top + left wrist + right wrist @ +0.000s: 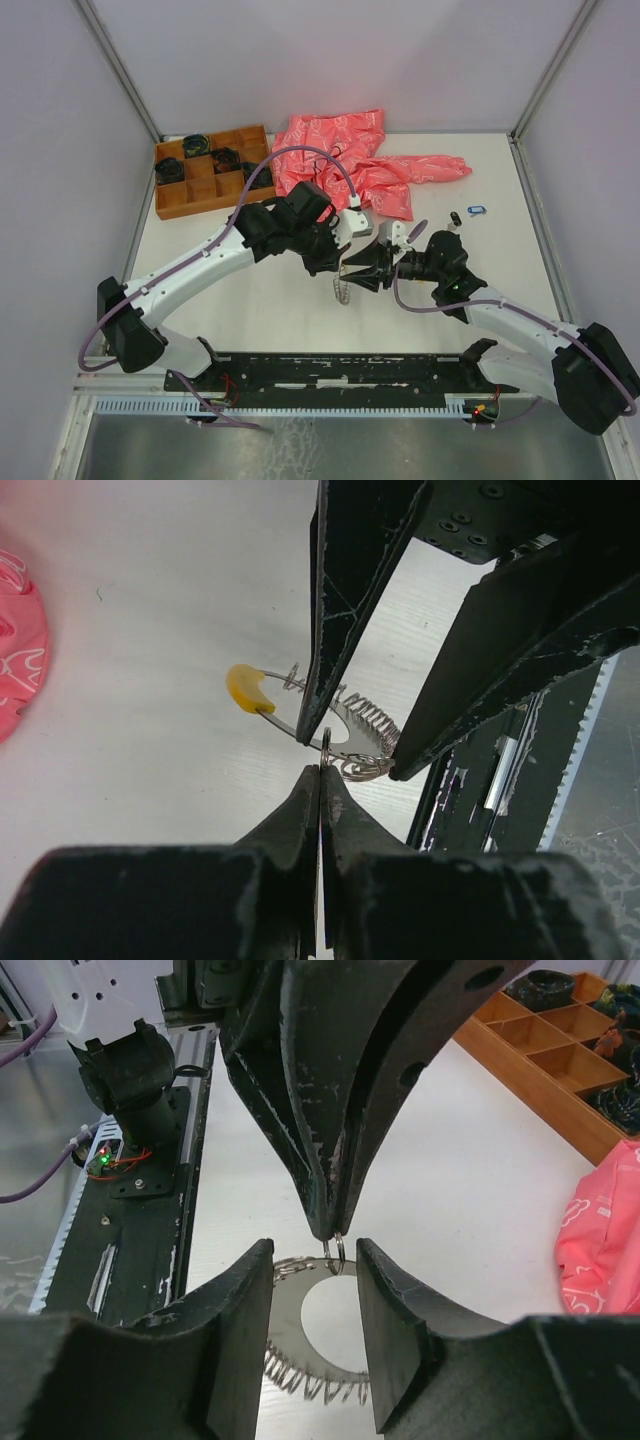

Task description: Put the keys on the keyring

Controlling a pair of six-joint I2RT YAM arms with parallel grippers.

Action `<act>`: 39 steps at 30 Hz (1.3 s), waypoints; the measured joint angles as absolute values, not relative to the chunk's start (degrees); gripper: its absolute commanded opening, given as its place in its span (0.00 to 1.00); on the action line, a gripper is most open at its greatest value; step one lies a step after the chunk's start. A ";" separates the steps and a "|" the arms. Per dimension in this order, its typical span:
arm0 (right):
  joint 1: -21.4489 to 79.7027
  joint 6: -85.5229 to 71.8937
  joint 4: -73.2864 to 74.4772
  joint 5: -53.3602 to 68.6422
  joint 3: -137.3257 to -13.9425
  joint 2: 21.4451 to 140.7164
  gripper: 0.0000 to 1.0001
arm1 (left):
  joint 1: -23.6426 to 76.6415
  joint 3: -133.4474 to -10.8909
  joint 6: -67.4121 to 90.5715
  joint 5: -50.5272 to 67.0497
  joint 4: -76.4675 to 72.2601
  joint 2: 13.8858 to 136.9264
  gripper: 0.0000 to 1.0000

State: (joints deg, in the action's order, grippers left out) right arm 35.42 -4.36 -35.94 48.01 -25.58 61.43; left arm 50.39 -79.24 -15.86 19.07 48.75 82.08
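Note:
The keyring, a silvery coiled loop with a flat metal crescent and a yellow segment, hangs well above the table at mid-table. My left gripper is shut on a small split ring at the keyring's top. My right gripper faces it with its jaws apart, one on each side of the keyring. Two keys lie on the table to the right, one with a blue tag and one with a black tag.
A wooden compartment tray holding dark coiled bundles stands at the back left. A crumpled pink plastic bag lies behind the grippers. A black rail runs along the near edge.

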 measured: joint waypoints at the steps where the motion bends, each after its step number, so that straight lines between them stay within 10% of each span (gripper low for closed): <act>1: 35.55 -4.03 -35.62 48.07 -26.00 61.60 0.43 | 50.39 -79.22 -16.05 19.29 48.71 82.08 0.03; 21: 36.21 -0.49 -30.35 49.36 -29.15 63.51 0.01 | 50.41 -78.50 -17.19 21.47 48.73 80.60 0.08; 28: 36.27 -1.78 -30.26 49.04 -29.15 63.48 0.01 | 50.46 -73.87 -15.88 20.25 43.59 77.62 0.33; 39: 36.27 -8.05 -40.62 45.71 -27.35 63.29 0.01 | 40.42 -50.54 -1.21 25.82 12.32 57.71 0.41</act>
State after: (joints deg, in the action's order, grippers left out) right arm 36.27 -8.05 -40.62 45.71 -27.35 63.29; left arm 40.42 -50.54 -1.21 25.82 12.32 57.71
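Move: The keyring hangs from the left fingertips; its middle is about 5 cm below that hand and 1 cm back. The half-open right fingers already straddle its upper wire, with the ring's middle some 5 cm below, 1 cm back and 1 cm left of that hand. From the left hand, the yellow-tagged key is about 5 cm ahead, 19 cm right; the pink cloth is 28 cm ahead, 3 cm right. Both lie roughly 17 cm lower. The keyring's upper wire is pinched by the right fingers, which close from half open to shut while the left hand holds it nearly still. The left fingers then open to under half, let go and draw up and to the left, slightly forward, about 5 cm in all, tipping some 30 degrees towards level. Late on, the right hand lifts the keyring about 2 cm. ##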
